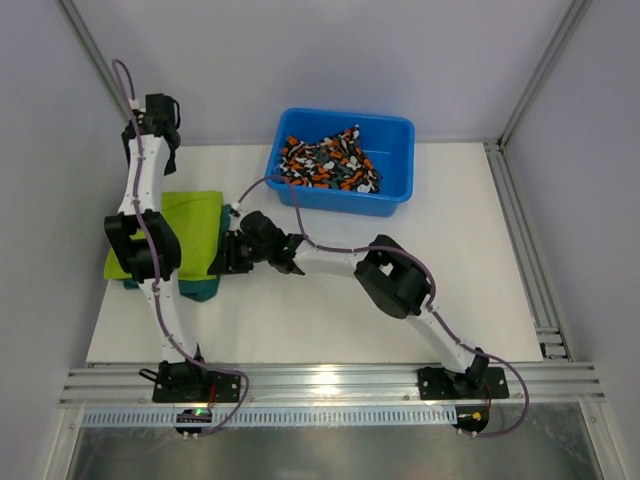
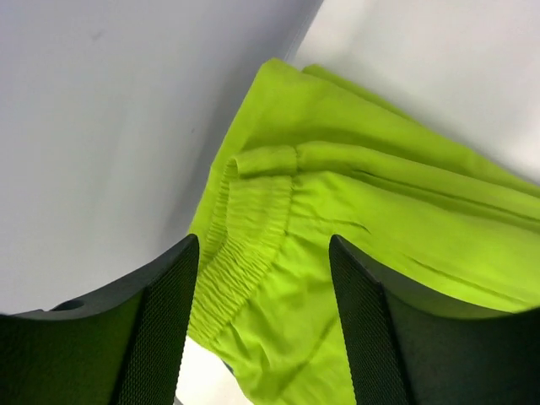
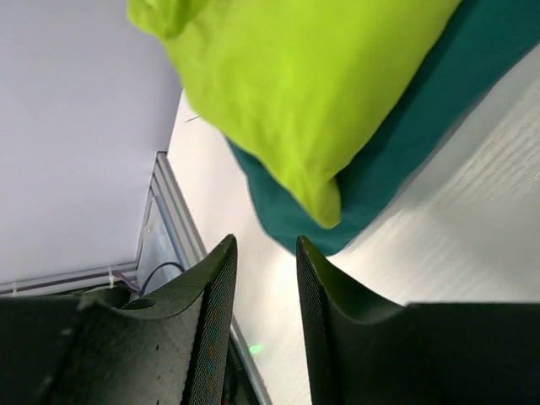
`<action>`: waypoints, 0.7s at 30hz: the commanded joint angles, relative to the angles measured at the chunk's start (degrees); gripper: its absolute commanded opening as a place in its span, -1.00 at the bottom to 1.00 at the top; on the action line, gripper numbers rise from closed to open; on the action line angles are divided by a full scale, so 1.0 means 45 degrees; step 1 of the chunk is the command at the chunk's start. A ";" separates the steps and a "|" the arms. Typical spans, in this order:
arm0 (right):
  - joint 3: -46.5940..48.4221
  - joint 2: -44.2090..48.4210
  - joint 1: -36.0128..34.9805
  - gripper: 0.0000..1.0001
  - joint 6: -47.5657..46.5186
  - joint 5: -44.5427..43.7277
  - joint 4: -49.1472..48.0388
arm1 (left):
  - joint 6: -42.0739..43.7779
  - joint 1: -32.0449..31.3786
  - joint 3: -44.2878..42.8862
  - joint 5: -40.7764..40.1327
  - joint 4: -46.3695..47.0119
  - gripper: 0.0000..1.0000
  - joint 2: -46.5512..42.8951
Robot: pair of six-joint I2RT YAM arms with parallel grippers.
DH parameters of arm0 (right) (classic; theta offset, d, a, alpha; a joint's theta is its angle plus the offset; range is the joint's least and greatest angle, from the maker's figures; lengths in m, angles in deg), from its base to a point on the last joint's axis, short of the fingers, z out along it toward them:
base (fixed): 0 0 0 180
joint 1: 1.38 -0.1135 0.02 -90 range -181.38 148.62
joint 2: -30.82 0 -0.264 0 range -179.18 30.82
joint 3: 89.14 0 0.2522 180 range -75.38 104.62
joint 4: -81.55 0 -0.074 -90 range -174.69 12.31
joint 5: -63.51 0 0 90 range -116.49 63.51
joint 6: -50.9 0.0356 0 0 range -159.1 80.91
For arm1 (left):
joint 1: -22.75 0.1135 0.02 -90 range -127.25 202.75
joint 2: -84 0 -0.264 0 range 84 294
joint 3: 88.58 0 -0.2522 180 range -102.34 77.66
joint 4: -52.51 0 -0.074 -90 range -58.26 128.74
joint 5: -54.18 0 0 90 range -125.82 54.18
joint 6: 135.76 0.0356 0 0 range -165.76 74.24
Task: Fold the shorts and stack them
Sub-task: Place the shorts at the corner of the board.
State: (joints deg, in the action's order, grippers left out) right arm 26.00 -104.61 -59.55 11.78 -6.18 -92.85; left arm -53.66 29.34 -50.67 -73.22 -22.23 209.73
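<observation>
The lime yellow-green shorts point(image 1: 190, 225) lie folded at the table's left, on top of the dark teal-green shorts point(image 1: 205, 290), whose edge shows beneath. The camouflage shorts point(image 1: 330, 165) lie bunched in the blue tub. My left gripper point(image 1: 168, 150) hovers over the far end of the lime shorts point(image 2: 337, 211); it point(image 2: 261, 245) is open above the elastic waistband, holding nothing. My right gripper point(image 1: 222, 255) is at the stack's right edge. It point(image 3: 265, 245) is open and empty, just clear of the lime corner point(image 3: 295, 84) and the teal shorts point(image 3: 405, 152).
The blue tub point(image 1: 390, 205) stands at the back centre. Grey walls close in the left, back and right sides. An aluminium rail point(image 1: 330, 385) runs along the near edge, with both arm bases on it.
</observation>
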 commanded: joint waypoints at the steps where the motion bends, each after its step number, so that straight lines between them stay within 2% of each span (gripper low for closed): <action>1: -0.0826 0.1424 -0.0002 -0.24 -0.0387 0.0485 -0.0275 | -0.1074 -0.0254 0.0586 0.0305 -0.0726 0.12 -0.1085; 4: -0.1996 0.2340 0.0017 -0.24 -0.0639 0.0447 -0.0257 | -0.2050 -0.0156 0.2030 0.1120 -0.1391 -0.21 -0.1085; 6: -0.2663 0.3351 0.0017 -0.24 -0.0932 0.0175 0.0228 | -0.2557 -0.0117 0.3239 0.1670 -0.1083 -0.23 -0.1666; 7: -0.3401 0.3765 0.0036 -0.24 -0.1108 -0.0059 0.0425 | -0.2715 -0.0097 0.4734 0.1827 -0.0829 -0.24 -0.1942; 11: -0.5222 0.5855 0.0270 -0.23 -0.1753 -0.1329 0.0993 | -0.3712 0.0409 0.7713 0.2881 0.0362 -0.24 -0.3192; 14: -0.6101 0.7086 0.0621 -0.24 -0.1657 -0.1447 0.1228 | -0.3966 0.0839 0.8595 0.2924 0.0659 -0.25 -0.3234; 18: -0.6826 0.8454 0.1090 -0.24 -0.1889 -0.1740 0.1733 | -0.4064 0.0860 0.8675 0.2961 0.0327 -0.31 -0.3524; 21: -0.6749 0.9411 0.1578 -0.24 -0.2202 -0.1974 0.2902 | -0.4181 0.0840 0.8423 0.2981 0.0112 -0.21 -0.4753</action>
State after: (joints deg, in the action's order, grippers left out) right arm -4.38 -67.28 -53.87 4.52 -12.12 -84.09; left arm -70.05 33.26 -11.13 -60.09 -22.12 196.66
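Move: Below and behind the raised left hand, the just-released yellow-green shorts lie with their middle about 11 cm back, level sideways and some 17 cm down. Partly under them, the dark green shorts centre about 14 cm back and 4 cm to the right. From the right hand, by the stack's near right corner, the yellow-green shorts' middle is about 11 cm ahead, 20 cm left and 7 cm lower; the blue box sits some 31 cm ahead and 33 cm right. Swooping back and down about 14 cm each way after a short rise, the left hand comes in low over the middle of the yellow-green shorts, then lifts slightly; its fingers tip to point more steeply down and narrow to roughly a third open. Meanwhile the empty right hand leaves the stack, going some 15 cm right, nearly level at first, then climbing, fingers unchanged. ##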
